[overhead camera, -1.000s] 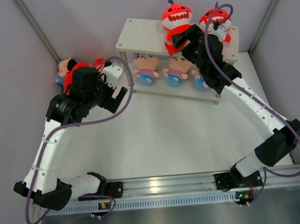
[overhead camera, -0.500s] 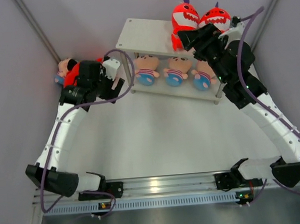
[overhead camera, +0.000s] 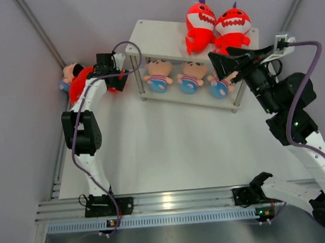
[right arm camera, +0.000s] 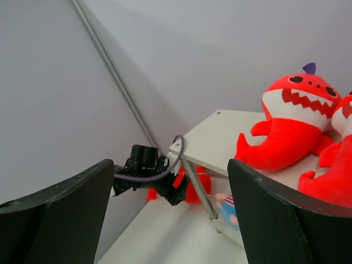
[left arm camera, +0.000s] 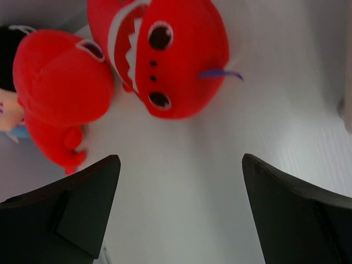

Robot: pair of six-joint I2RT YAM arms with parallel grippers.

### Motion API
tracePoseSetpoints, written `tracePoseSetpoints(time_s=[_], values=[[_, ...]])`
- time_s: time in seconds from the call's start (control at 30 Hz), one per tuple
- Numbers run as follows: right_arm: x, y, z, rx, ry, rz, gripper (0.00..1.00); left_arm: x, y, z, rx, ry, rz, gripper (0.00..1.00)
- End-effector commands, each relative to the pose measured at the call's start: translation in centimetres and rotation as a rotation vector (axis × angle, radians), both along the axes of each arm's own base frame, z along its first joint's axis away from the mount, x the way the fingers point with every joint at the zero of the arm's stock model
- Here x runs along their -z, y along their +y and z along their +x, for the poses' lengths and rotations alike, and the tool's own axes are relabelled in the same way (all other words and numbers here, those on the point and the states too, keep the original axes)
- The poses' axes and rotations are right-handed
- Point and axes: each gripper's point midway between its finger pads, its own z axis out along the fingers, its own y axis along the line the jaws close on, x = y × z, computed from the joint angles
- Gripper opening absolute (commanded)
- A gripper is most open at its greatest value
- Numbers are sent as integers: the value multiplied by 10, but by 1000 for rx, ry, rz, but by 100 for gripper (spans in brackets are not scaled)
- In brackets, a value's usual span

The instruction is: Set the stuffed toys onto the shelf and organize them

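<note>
The off-white shelf (overhead camera: 156, 36) stands at the back. Two red sharks (overhead camera: 200, 24) (overhead camera: 234, 24) sit on its top tier at the right, also in the right wrist view (right arm camera: 294, 126). Three dolls (overhead camera: 159, 74) (overhead camera: 190, 77) (overhead camera: 220, 84) lie on the lower tier. My right gripper (overhead camera: 219, 54) (right arm camera: 170, 162) is open and empty, just in front of the shelf's right end. My left gripper (overhead camera: 116, 82) (left arm camera: 180, 158) is open and empty over the table left of the shelf, just short of a red shark (left arm camera: 170, 55) lying there. A second red plush (left arm camera: 58, 88) lies beside that shark.
A doll (overhead camera: 68, 72) lies against the left wall behind the red plush (overhead camera: 80, 83). The grey side walls stand close on the left and right. The shelf's silver leg (overhead camera: 139, 78) is right beside my left gripper. The left half of the top tier (right arm camera: 220, 135) is bare.
My right gripper has let go of the shark on the top tier and drawn back to the right. My left arm has stretched out towards the toys by the left wall.
</note>
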Motion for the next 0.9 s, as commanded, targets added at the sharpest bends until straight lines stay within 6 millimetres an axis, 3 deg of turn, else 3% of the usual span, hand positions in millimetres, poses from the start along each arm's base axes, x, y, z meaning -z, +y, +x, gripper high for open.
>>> tracePoseSetpoints(time_s=[0.0,0.07,0.17,0.23,0.37,0.43,0.47,0.53,0.57,0.63,0.73,0.8,0.83,0.87], values=[[0,1,-6,18,-116,-111,85,-13,15,74,-28,-163,56,98],[10,0,0,46,-118,-151,86,6,16,104,-34,-171,73,98],[20,2,6,57,-118,-192,88,26,10,133,-19,-196,65,98],[26,5,10,58,-107,-209,88,29,9,147,-22,-239,60,98],[34,6,17,71,-88,-223,88,65,8,152,-15,-204,62,95],[36,6,20,79,-85,-234,88,71,11,151,-29,-194,62,79],[33,5,21,90,-87,-235,88,75,11,148,-31,-182,59,53],[34,5,23,95,-82,-247,88,75,12,141,-35,-170,59,26],[34,5,25,99,-82,-250,88,70,15,132,-48,-160,65,0],[35,6,25,95,-81,-254,88,61,18,121,-57,-154,72,0],[35,9,20,70,-83,-265,88,39,21,87,-33,-137,66,0],[35,11,16,47,-87,-273,88,20,22,56,-1,-121,23,0],[40,14,14,27,-79,-292,88,27,21,38,16,-81,1,0],[42,18,11,-2,-78,-305,88,-2,23,23,27,-114,-17,0]])
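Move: The left hand, open and pointing forward and down, has the nearest red shark toy about 15 cm ahead, 2 cm left and 9 cm below, its finned head towards the hand. The other red shark lies roughly 15 cm farther left of it, and the black-haired toy about 21 cm left of it and 4 cm farther out. The shelf's near-left foot is some 4 cm ahead and 13 cm right, 14 below. From the right hand the target shark is about 40 cm ahead, 47 left and 46 below. Forward and down goes the left hand, some 14 cm out and 6.5 cm lower, bringing its open fingers over the near shark's head; they shut fully and pinch the red fabric beside the fin, then the hand draws back about 8 cm, barely rising. Meanwhile the empty right hand sinks about 6 cm, eases forward a little and rolls some 15 degrees, left side down, beside the shelf. ##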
